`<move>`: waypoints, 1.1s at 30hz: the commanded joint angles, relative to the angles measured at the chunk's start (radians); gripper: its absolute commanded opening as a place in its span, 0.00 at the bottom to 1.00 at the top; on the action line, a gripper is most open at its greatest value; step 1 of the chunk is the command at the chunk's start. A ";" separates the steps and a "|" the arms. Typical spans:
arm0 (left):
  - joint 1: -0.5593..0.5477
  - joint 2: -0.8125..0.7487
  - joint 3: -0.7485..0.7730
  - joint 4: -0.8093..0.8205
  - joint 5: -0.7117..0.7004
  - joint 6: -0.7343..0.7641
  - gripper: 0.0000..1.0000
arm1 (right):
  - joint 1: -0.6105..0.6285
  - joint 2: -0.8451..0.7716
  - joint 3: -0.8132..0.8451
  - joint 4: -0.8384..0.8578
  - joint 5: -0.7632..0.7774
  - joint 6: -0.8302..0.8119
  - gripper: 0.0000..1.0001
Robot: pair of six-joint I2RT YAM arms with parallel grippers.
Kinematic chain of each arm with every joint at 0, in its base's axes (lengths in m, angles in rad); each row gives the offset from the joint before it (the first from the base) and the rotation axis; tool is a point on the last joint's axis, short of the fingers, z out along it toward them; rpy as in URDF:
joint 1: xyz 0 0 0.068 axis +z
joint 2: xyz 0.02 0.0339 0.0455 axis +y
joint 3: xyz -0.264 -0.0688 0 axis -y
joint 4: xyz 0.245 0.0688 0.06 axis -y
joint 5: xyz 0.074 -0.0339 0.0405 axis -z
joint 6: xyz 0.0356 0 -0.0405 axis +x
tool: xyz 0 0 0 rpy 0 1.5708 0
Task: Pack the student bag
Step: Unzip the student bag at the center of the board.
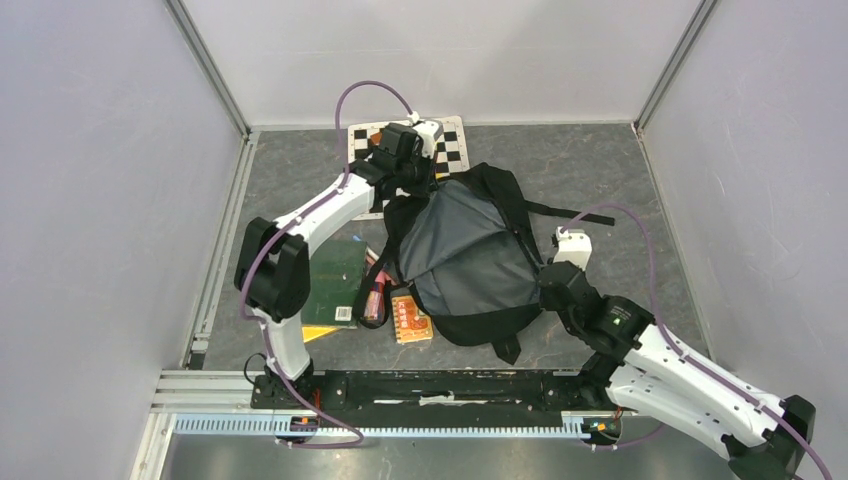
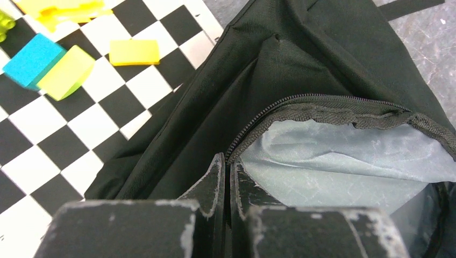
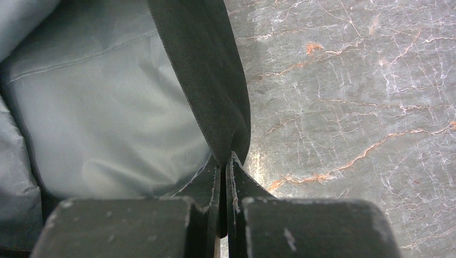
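The black student bag (image 1: 470, 255) lies in the middle of the table with its mouth pulled wide, showing grey lining (image 1: 465, 250). My left gripper (image 1: 412, 175) is shut on the bag's zip edge at the far left of the opening; in the left wrist view (image 2: 229, 161) the fingers pinch the black rim (image 2: 322, 105) beside the lining. My right gripper (image 1: 548, 275) is shut on the bag's right rim; the right wrist view (image 3: 226, 158) shows a black fabric edge (image 3: 204, 70) clamped between the fingers.
A green notebook (image 1: 333, 282), a pink pencil case (image 1: 374, 297) and an orange booklet (image 1: 410, 318) lie left of the bag. A checkered mat (image 1: 452, 140) sits at the back, with blue and yellow blocks (image 2: 51, 67) on it. Grey walls enclose the table.
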 commanded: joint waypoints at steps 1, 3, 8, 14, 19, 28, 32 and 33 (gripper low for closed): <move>0.032 0.060 0.035 0.204 0.072 0.017 0.05 | -0.001 -0.047 0.004 -0.036 0.046 0.009 0.00; 0.027 0.095 0.046 0.215 0.091 0.015 0.07 | -0.002 -0.062 -0.008 -0.035 0.049 0.026 0.00; 0.015 0.118 0.024 0.227 0.098 0.024 0.29 | -0.002 -0.081 -0.024 -0.037 0.059 0.037 0.09; 0.014 0.022 -0.051 0.287 0.082 0.023 0.75 | -0.001 -0.072 -0.002 -0.042 0.072 0.012 0.48; 0.012 -0.068 -0.050 0.274 0.103 0.014 0.94 | -0.002 -0.062 0.025 -0.031 0.062 -0.037 0.73; 0.005 -0.211 -0.118 0.239 0.093 -0.002 1.00 | -0.002 -0.029 0.050 0.153 -0.089 -0.234 0.78; -0.003 -0.322 -0.245 0.277 0.087 -0.062 1.00 | -0.002 0.078 0.055 0.285 -0.194 -0.282 0.75; -0.003 -0.353 -0.284 0.290 0.078 -0.088 1.00 | -0.001 0.115 0.062 0.310 -0.204 -0.284 0.75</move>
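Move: The left hand pinches the student bag's raised far-left rim; the bag's middle lies about 14 cm back and 7 cm to its right, some 9 cm lower. The yellow brick is roughly 5 cm straight ahead of this hand, the lime brick 4 cm ahead and 5 cm left, both about 11 cm down. The right hand pinches the right rim; the bag's middle is some 15 cm to its left, 2 cm ahead and 5 cm below, and the loose strap about 13 cm ahead and 4 cm right. Both hands let go of the unzipped bag's rim. The left first carries its edge down about 4 cm and a little right, opens wide, then lifts clear, climbing some 13 cm and easing back at the end while its fingers tip up. The right opens almost in place, then slides left and slightly forward over the opening, turning about 10 degrees counter-clockwise. ##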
